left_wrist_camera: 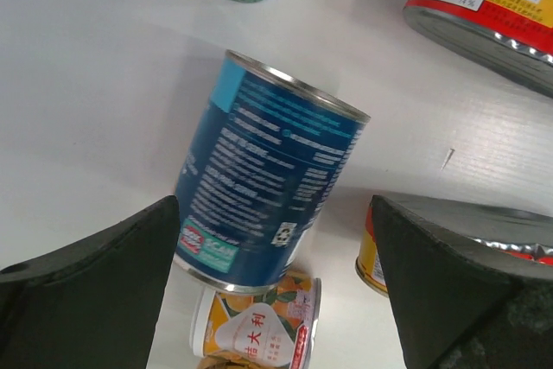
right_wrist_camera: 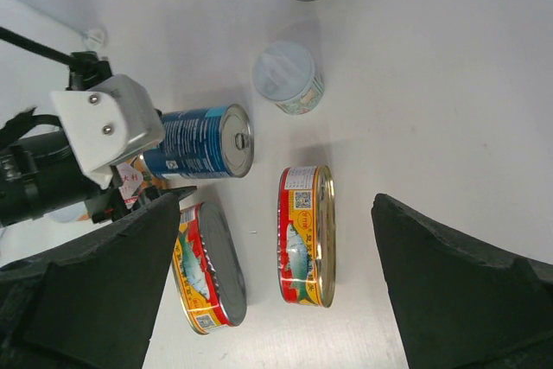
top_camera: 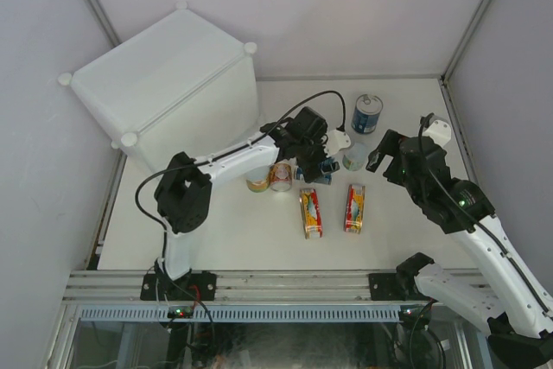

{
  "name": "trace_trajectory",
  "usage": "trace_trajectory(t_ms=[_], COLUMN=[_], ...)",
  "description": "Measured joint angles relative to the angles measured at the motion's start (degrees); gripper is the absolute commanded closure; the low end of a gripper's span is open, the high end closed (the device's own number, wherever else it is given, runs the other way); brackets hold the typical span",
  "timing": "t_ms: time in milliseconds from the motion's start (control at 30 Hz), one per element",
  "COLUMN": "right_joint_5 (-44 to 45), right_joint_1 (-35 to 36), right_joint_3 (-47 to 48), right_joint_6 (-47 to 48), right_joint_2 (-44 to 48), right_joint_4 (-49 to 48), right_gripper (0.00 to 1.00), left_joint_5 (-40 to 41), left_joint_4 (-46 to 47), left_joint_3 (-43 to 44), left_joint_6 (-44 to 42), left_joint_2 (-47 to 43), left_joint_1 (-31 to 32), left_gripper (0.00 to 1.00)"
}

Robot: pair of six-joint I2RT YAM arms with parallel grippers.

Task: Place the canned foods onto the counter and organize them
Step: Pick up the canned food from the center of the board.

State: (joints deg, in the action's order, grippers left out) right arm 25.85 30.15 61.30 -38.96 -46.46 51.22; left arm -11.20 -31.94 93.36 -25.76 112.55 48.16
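Note:
A tall blue-labelled can [left_wrist_camera: 268,183] lies on its side on the table, its near end between the fingers of my open left gripper [left_wrist_camera: 275,239]; a gap shows on the right side. This blue can [top_camera: 327,166] is mid-table in the top view. Just to its left lies a small orange-labelled can [left_wrist_camera: 255,326]. My right gripper [right_wrist_camera: 276,222] hangs open above a flat red-and-yellow oval tin [right_wrist_camera: 304,235]; a second oval tin [right_wrist_camera: 207,270] lies to its left. Another blue can [top_camera: 367,114] stands upright at the back right. The counter [top_camera: 164,84] stands at the far left.
A small white-lidded can [top_camera: 354,155] stands between my two grippers. Two short round cans [top_camera: 257,181] [top_camera: 280,176] sit under my left forearm. The left wrist's white camera mount [right_wrist_camera: 108,127] is close to the right gripper's left finger. Walls enclose the table.

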Motion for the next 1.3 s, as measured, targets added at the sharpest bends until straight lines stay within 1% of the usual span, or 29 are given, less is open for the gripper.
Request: trace_trajectory(t_ms=[367, 500, 600, 867, 1300], right_joint_5=[0.0, -0.1, -0.5, -1.9, -4.3], right_joint_1=[0.0, -0.1, -0.4, -3.3, -5.7], right_joint_3=[0.0, 0.0, 0.0, -0.6, -1.4], right_joint_6=[0.3, 0.6, 0.8, 1.4, 1.9], right_joint_2=[-0.2, -1.2, -2.0, -2.2, -3.3], right_joint_4=[0.0, -0.1, -0.1, -1.3, -2.9], right_gripper=[0.09, 0.09, 0.08, 0.08, 0.08], left_joint_5=[0.9, 1.6, 1.5, 0.9, 0.2], left_joint_4=[-2.0, -4.1, -5.3, -8.3, -8.9], left_joint_3=[8.5, 12.9, 14.5, 16.2, 16.7], left_joint_6=[-2.4, -3.4, -3.8, -4.4, -4.4], left_joint_2=[8.3, 11.9, 13.3, 14.9, 15.7], left_joint_1=[0.0, 0.0, 0.0, -0.1, -0.7], left_gripper=[0.04, 0.04, 0.04, 0.04, 0.04])
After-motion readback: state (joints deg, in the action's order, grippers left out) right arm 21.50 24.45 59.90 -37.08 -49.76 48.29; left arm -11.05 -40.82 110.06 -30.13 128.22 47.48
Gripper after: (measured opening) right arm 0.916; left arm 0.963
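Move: Lying on its side just below the left hand is the blue can, about 6 cm down, 1 cm ahead and 2 cm to the right. The orange can stands some 9 cm left of it and 1 cm back, the white-lidded tin 11 cm right of it and 4 cm farther out. One fish tin is 11 cm back from it, about 1 cm left. From the right hand, the blue can lies roughly 10 cm left, 8 cm ahead and 20 cm down. Sinking about 5 cm, the left hand works forward some 3 cm and a little to the right until its wide-open fingers straddle the blue can, one on the far side, one on the near side; the wrist tips slightly steeper, the descent slows to a stop, and the near finger seems to touch the can's side. The right hand, empty and open, eases about 2 cm forward and down. ##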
